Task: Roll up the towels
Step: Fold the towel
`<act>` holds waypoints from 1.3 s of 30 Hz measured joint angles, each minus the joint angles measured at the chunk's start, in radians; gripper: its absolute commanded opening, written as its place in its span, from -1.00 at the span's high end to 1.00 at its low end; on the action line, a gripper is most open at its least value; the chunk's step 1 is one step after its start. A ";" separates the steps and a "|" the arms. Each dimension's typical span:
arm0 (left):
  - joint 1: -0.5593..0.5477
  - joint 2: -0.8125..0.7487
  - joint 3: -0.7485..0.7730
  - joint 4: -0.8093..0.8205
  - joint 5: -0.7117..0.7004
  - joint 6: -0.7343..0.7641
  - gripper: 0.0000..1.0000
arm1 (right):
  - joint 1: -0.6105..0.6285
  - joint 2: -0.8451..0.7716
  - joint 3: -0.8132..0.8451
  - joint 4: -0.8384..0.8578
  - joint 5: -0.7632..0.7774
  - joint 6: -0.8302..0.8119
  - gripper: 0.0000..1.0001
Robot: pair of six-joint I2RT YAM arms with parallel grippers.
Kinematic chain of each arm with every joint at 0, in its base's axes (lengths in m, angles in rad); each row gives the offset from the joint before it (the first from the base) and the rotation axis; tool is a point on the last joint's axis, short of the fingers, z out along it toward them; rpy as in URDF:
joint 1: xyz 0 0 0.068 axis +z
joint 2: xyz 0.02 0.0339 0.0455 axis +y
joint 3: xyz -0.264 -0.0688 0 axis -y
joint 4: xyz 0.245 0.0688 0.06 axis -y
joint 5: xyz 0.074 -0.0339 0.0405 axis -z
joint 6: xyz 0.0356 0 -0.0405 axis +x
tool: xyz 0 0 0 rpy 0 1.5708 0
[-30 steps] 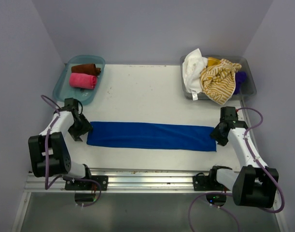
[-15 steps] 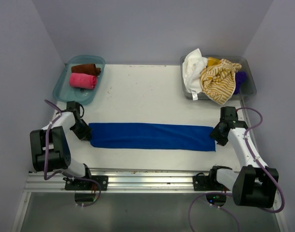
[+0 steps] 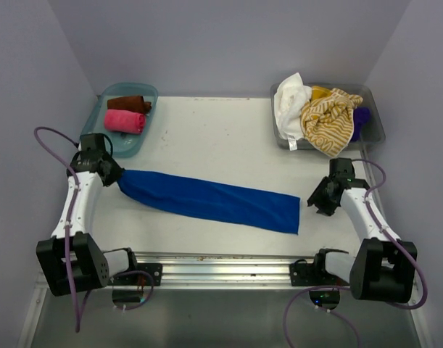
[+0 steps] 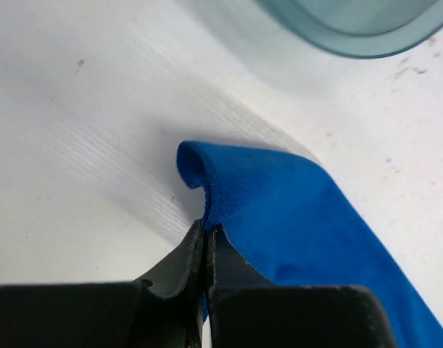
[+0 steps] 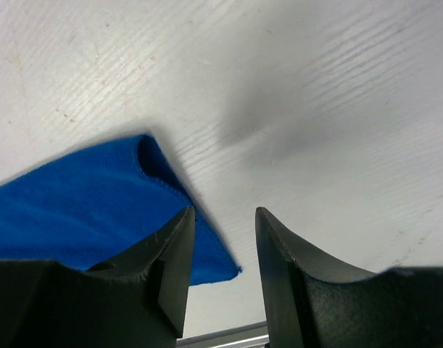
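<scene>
A long royal blue towel (image 3: 206,199) lies folded in a strip across the white table, slanting from upper left to lower right. My left gripper (image 3: 114,175) is shut on the blue towel's left end (image 4: 228,181), which bunches up at the fingertips (image 4: 206,230). My right gripper (image 3: 317,201) stands open just right of the towel's right end (image 5: 83,210), holding nothing. Rolled pink (image 3: 125,121) and brown (image 3: 128,104) towels sit in the left tray. White (image 3: 290,98), yellow-striped (image 3: 328,119) and purple (image 3: 361,119) towels are heaped in the right bin.
A teal tray (image 3: 96,127) stands at the back left, its rim showing in the left wrist view (image 4: 352,29). A grey bin (image 3: 373,116) stands at the back right. A metal rail (image 3: 221,264) runs along the near edge.
My left gripper closed on the towel's left end and pulled it left and back, so the strip now slants. Its right end slid away from the right gripper, which shifted slightly.
</scene>
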 measured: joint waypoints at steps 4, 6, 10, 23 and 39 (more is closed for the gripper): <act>-0.019 -0.039 0.048 0.005 0.029 0.023 1.00 | 0.038 0.024 -0.006 0.037 -0.043 -0.006 0.18; -0.059 -0.043 0.071 0.011 0.032 0.029 1.00 | 0.091 0.045 -0.010 0.059 -0.042 -0.003 0.25; -0.183 -0.045 0.124 0.015 0.053 0.050 1.00 | 0.159 0.085 -0.029 0.100 -0.045 0.010 0.28; -0.627 0.055 0.227 0.074 0.192 0.018 1.00 | 0.166 0.165 -0.064 0.191 -0.066 0.025 0.54; -1.056 0.429 0.474 0.122 0.206 -0.078 1.00 | 0.170 0.161 -0.072 0.216 -0.069 0.042 0.53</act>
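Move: The left hand holds the blue towel's left end in shut fingers about 11 cm over the table; the right end it heads for lies some 61 cm to its right, 13 cm back and 11 cm below. The pink rolled towel is 19 cm ahead and 2 cm to the left of the left hand. From the half-open right hand, that towel end is about 6 cm left, level fore and aft, 5 cm below; the striped towel sits 29 cm ahead and 4 cm to its right. The left hand keeps its pinch on the blue towel's left end and sweeps it about 42 cm to the right over the rest of the towel towards the right end, arching up some 9 cm before sinking part of the way again, while the wrist turns roughly 65 degrees clockwise. Meanwhile the right hand shifts about 5 cm left, then drops some 4 cm to the towel's right edge and draws its fingers to about half their former gap there, then stays at that edge. ##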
